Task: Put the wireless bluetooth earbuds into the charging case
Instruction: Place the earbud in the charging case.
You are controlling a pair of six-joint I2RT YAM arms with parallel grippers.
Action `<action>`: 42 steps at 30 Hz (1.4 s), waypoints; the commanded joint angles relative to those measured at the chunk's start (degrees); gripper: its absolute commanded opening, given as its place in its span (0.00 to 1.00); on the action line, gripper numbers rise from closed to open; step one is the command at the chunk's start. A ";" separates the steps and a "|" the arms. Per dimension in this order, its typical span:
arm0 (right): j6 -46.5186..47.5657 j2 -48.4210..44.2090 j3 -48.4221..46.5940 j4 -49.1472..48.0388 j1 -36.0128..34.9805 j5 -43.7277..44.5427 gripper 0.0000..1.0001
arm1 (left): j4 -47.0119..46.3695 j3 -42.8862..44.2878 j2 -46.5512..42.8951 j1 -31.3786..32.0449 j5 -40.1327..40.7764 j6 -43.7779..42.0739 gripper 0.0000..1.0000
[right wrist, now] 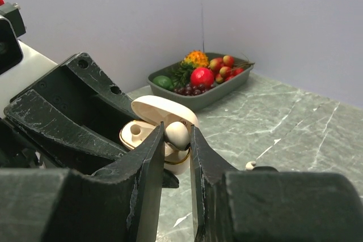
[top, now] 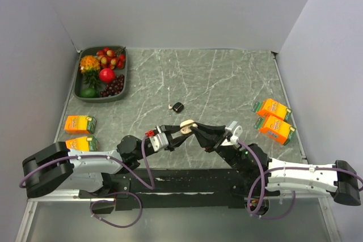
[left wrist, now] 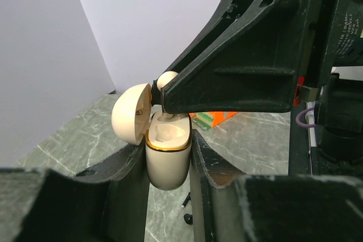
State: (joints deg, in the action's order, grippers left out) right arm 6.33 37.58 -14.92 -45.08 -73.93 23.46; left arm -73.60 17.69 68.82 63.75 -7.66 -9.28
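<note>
The charging case (left wrist: 167, 160) is cream with a gold rim, and its lid (left wrist: 131, 113) is swung open toward the back. My left gripper (left wrist: 168, 148) is shut on the case body and holds it upright above the table. My right gripper (right wrist: 177, 131) is shut on a cream earbud (right wrist: 177, 133), which sits at the case's rim over one socket. The other socket (right wrist: 135, 130) looks empty. From above, both grippers meet at the case (top: 187, 123) near the table's front middle.
A small pale piece (top: 170, 105) lies on the table beside a small black object (top: 178, 106), behind the grippers. A grey tray of fruit (top: 121, 77) stands at the back left. Orange cartons lie at the left (top: 79, 124) and right (top: 273, 108).
</note>
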 commanded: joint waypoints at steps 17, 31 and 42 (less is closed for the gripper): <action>-3.16 -1.90 -4.42 10.36 0.45 4.22 0.48 | -27.03 0.41 -0.88 0.24 0.10 1.28 0.01; -3.95 -5.41 -6.53 14.23 0.37 1.59 0.60 | -26.50 0.59 0.00 0.15 1.77 0.40 0.01; -4.92 -7.79 -8.90 16.25 0.37 1.76 0.72 | -26.86 0.41 1.14 0.15 2.30 0.23 0.01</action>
State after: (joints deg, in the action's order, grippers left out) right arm 2.33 31.90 -20.32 -28.51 -73.71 25.43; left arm -73.69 17.69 69.56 63.75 -6.11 -9.30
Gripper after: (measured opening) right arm 0.706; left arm 0.330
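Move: The open charging case, upright in the left hand's shut fingers, has its middle about 2 cm left of the right hand point, 1 cm back and 1 cm below; the right fingers pinch the earbud over its farther well. From the left hand, the case is practically at the pads, about 1 cm ahead, 1 cm right and 1 cm up. On the table some 25 cm below the right hand, a black box lies about 18 cm ahead and 6 cm left; two small dark pieces lie about 7 cm ahead and 8 cm right. The earbud, its stem already pointing into the case's farther well, is let go: the right hand eases down and slightly forward by about 1 cm, tipping some 5 degrees downward as its fingers begin to spread. They keep opening, clear of the earbud's head on both sides, while the hand drifts about 1 cm right, then back and up again. The left hand stays put and keeps its pinch on the case. ##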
